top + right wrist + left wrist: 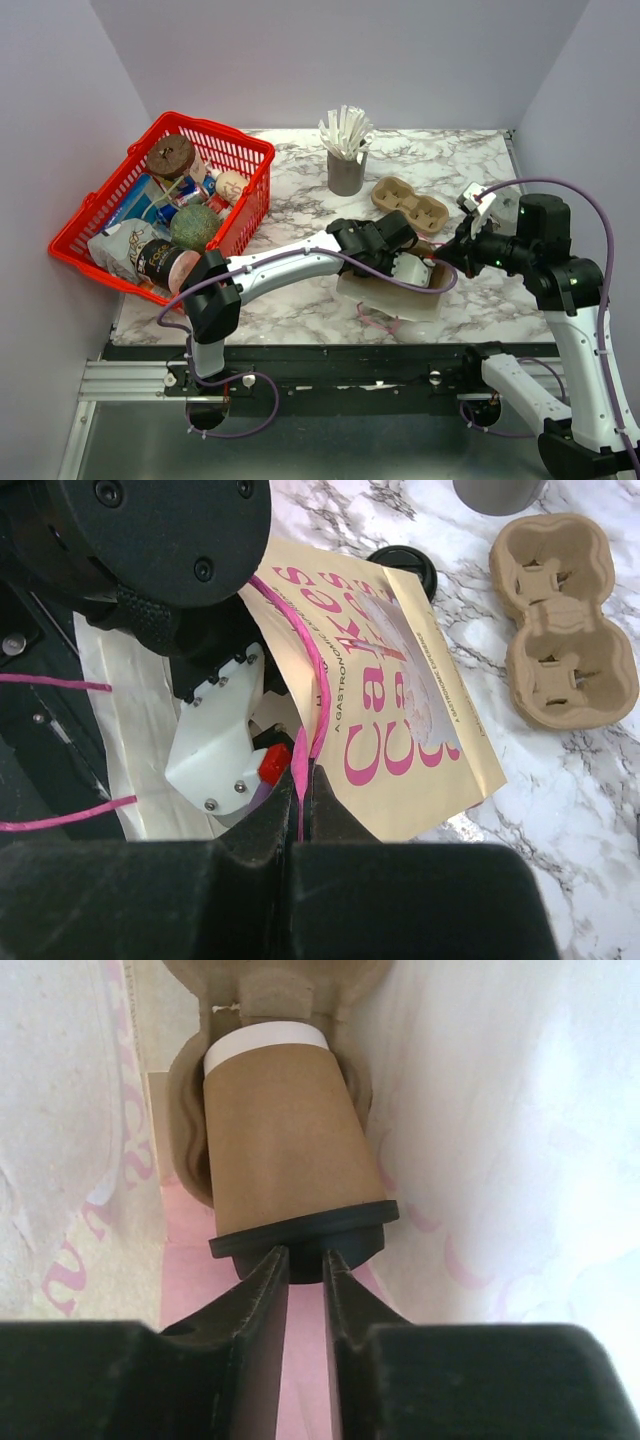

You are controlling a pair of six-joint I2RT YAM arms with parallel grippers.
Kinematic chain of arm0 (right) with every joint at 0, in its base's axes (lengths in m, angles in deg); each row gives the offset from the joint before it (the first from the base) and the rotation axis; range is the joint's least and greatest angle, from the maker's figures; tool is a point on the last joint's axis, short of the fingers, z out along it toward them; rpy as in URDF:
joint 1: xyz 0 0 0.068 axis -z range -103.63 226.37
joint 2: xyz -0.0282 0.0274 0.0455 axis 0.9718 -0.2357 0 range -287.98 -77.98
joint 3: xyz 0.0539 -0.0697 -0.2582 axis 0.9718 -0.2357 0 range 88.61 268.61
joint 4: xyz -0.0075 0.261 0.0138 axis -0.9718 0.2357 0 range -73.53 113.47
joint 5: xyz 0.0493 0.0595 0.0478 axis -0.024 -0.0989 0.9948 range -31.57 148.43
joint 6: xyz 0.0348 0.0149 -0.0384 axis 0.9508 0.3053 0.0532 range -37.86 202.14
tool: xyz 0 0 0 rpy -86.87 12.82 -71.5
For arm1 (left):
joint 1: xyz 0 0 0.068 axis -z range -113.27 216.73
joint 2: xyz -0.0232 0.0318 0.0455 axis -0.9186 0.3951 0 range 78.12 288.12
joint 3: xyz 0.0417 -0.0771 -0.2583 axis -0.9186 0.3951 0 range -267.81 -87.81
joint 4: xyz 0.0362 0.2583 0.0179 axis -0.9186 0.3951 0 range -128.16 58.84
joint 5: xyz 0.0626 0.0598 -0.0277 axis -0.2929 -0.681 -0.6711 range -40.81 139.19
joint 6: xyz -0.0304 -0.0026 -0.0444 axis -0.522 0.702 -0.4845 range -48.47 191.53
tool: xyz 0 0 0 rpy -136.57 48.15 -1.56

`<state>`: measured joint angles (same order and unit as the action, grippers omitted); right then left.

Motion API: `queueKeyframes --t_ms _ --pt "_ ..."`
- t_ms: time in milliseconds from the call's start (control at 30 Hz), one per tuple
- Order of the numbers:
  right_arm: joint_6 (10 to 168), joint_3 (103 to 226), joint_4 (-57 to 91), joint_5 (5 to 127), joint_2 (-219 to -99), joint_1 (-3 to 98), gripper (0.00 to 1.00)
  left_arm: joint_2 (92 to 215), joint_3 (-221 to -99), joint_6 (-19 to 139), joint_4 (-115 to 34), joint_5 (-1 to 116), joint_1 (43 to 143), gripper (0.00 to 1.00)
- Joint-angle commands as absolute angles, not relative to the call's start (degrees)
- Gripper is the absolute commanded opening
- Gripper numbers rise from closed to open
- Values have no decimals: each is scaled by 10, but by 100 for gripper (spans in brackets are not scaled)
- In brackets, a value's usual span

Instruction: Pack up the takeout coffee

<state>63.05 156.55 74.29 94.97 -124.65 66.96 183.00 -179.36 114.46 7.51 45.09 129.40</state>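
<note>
In the left wrist view the takeout coffee, a tan paper cup (285, 1135) with its black lid (305, 1230) on, lies on its side inside a paper bag, its base resting in a brown pulp holder (190, 1130). My left gripper (305, 1255) reaches into the bag. Its fingers stand a narrow gap apart, tips right at the lid, with only the pink bag floor between them. My right gripper (303, 770) is shut on the bag's pink handle (318, 695) and holds up the cream bag (400, 680) with pink lettering.
A brown two-cup carrier (410, 205) lies on the marble table behind the bag (390, 300). A grey cup of white sticks (346, 160) stands further back. A red basket (222, 127) full of groceries fills the left side. A black round thing (405, 565) peeks past the bag's far edge.
</note>
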Motion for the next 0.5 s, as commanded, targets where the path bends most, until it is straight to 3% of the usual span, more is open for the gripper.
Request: queueKeyframes --t_ms 0,67,233,300,467 --pt "636 1564 747 968 -1244 665 0 1817 -1824 1103 95 480 1273 55" --pt "636 1564 747 967 -1244 665 1 1817 -1819 1100 105 478 1272 71" --pt "637 1565 747 971 -1243 665 0 1830 -1811 1101 99 464 1273 84" --pt "639 1569 753 981 -1245 665 1 1833 -1807 1098 86 452 1274 99" --pt "639 1573 768 1038 -1246 665 1 1839 -1778 1114 17 428 1275 99"
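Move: The left gripper is down inside the paper bag, fingers mostly closed at the coffee cup's black lid; the cup's middle is about 3 cm ahead, 4 cm right and 3 cm below. The empty drink carrier stands about 16 cm ahead and 6 cm right, the loose black lid roughly 9 cm ahead and 7 cm left, both some 9 cm lower. From the right hand, the cup is about 6 cm ahead, 6 cm left and 17 cm down. Hold the left gripper where it is beside the cup's lid and spread its fingers fully, letting the hand drift only about half a centimetre left and back again, with barely a few degrees of tilt. Keep the right gripper still and shut on the pink handle so the bag stays held. ##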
